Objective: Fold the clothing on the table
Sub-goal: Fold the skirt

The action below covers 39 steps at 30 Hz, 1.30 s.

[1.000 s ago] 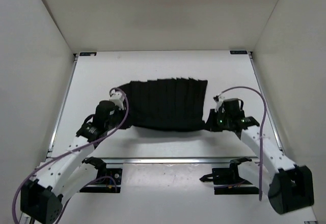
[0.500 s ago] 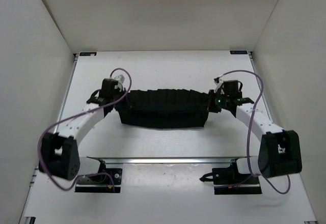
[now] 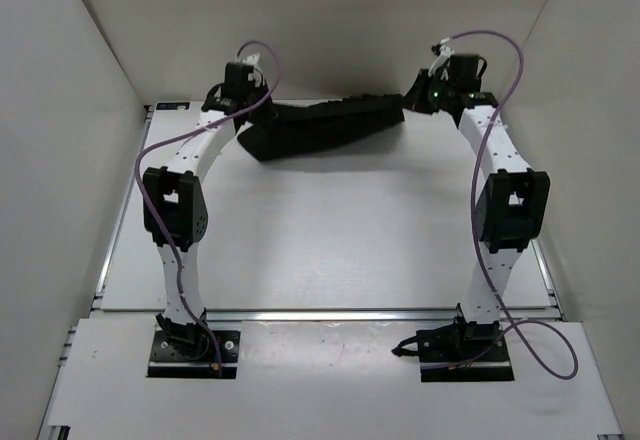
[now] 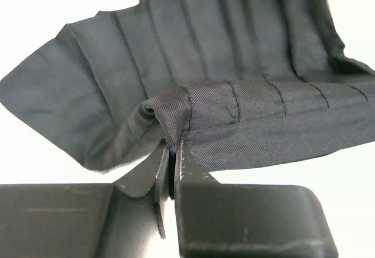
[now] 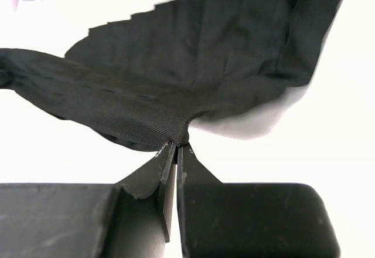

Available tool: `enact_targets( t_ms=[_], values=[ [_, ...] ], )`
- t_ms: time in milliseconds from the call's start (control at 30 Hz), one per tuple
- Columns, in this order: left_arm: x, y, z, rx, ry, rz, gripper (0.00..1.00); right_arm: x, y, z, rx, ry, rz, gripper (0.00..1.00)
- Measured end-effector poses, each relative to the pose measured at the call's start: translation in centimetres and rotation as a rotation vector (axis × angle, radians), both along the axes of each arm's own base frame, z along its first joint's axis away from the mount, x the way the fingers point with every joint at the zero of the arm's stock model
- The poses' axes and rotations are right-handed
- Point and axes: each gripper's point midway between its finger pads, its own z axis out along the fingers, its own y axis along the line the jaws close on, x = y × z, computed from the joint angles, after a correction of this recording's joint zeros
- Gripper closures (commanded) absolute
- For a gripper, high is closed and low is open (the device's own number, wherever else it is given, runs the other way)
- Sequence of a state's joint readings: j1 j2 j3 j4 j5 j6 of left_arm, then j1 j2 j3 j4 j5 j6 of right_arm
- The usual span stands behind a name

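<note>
The clothing (image 3: 325, 125) is a black pleated garment, lifted and stretched between both arms above the far end of the white table (image 3: 330, 230). My left gripper (image 3: 258, 110) is shut on its left corner; in the left wrist view the fabric (image 4: 234, 111) is pinched at the left gripper's tips (image 4: 174, 148). My right gripper (image 3: 412, 98) is shut on the right corner, and the right wrist view shows the cloth (image 5: 176, 94) bunched at the right gripper's tips (image 5: 176, 145). The garment sags toward the left, its lower edge near the tabletop.
Both arms stand tall and reach far over the table toward the back wall (image 3: 320, 30). White side walls enclose the table left and right. A metal rail (image 3: 330, 313) runs along the near edge by the arm bases.
Both arms have carried the garment from the table's middle up and away to the far end. It now hangs folded over and stretched between them instead of lying flat.
</note>
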<state>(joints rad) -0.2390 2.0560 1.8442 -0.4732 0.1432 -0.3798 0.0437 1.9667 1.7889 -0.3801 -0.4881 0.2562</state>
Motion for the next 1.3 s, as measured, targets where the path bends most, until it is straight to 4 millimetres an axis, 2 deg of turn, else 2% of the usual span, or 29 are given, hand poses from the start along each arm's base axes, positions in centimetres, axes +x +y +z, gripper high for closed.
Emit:
enact_targets(
  t_ms=[67,133,200,267,333,433,500,567,633,733,833,933,1067,1200,1300],
  values=[
    [1.9,-0.4,3.2,0.004,-0.088,-0.002,1.0,1.9,-0.6,2.9,-0.016,-0.071,-0.009,1.0],
    [1.9,-0.8,6.6,0.007,-0.167,-0.009,1.0,2.1,-0.9,5.3,-0.039,-0.131,-0.018,1.0],
    [0.2,-0.9,8.9,0.012,-0.217,-0.02,1.0,0.8,-0.9,6.5,-0.064,-0.161,-0.027,1.0],
    [-3.5,-0.8,9.3,0.027,-0.22,-0.039,1.0,-2.9,-0.8,5.9,-0.092,-0.15,-0.037,1.0],
    [-8.0,-0.4,8.3,0.043,-0.202,-0.06,1.0,-7.9,-0.2,4.0,-0.111,-0.104,-0.03,1.0],
    [-16.1,-0.1,3.5,0.069,-0.103,-0.102,1.0,-16.1,0.9,0.3,-0.121,-0.027,-0.001,1.0],
    [-21.7,0.2,0.0,0.073,-0.005,-0.133,1.0,-20.4,1.0,-1.5,-0.124,0.02,0.007,1.0],
    [-25.8,0.6,-2.0,0.054,0.062,-0.151,1.0,-23.4,0.7,-2.3,-0.117,0.056,-0.002,1.0],
    [-27.1,1.4,-2.1,0.014,0.082,-0.13,1.0,-24.6,0.7,-2.5,-0.096,0.066,-0.01,1.0],
    [-25.2,2.6,-0.8,-0.029,0.044,-0.069,1.0,-24.1,1.2,-2.8,-0.054,0.079,0.002,1.0],
    [-21.6,3.0,-0.9,-0.03,0.049,-0.031,1.0,-21.9,1.5,-5.2,-0.038,0.149,0.013,1.0],
    [-17.6,2.6,-3.2,-0.018,0.098,-0.013,1.0,-19.2,1.5,-9.0,-0.036,0.247,0.003,1.0],
    [-14.0,1.5,-8.0,0.01,0.207,-0.015,1.0,-17.6,1.4,-12.8,-0.035,0.358,-0.01,1.0],
    [-12.0,0.9,-11.6,0.035,0.287,-0.024,1.0,-16.0,1.3,-13.7,-0.015,0.388,-0.009,1.0],
    [-10.3,0.5,-12.5,0.039,0.306,-0.024,1.0,-15.2,0.8,-13.5,0.0,0.385,-0.02,1.0]
  ],
)
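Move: The skirt hangs by its waistband from both hands, loose pleated hem swung ahead and below, its middle roughly 10 cm farther out and 22 cm to the left hand's right. The waistband's lay-down place is about 11 cm back from the left hand and 16 cm below; for the right hand it is some 16 cm back, 1 cm left and 20 cm below. From the right hand, the hem's middle lies about 10 cm ahead and 26 cm left. The skirt's waistband, still pinched at both ends, is lifted a little, then whipped back towards the robot by both hands together, about 27 cm. They reverse and carry it forward again, the left farther than the right, while sinking towards the table; the fingers stay closed and tip some 20 degrees more downward on the way in. ##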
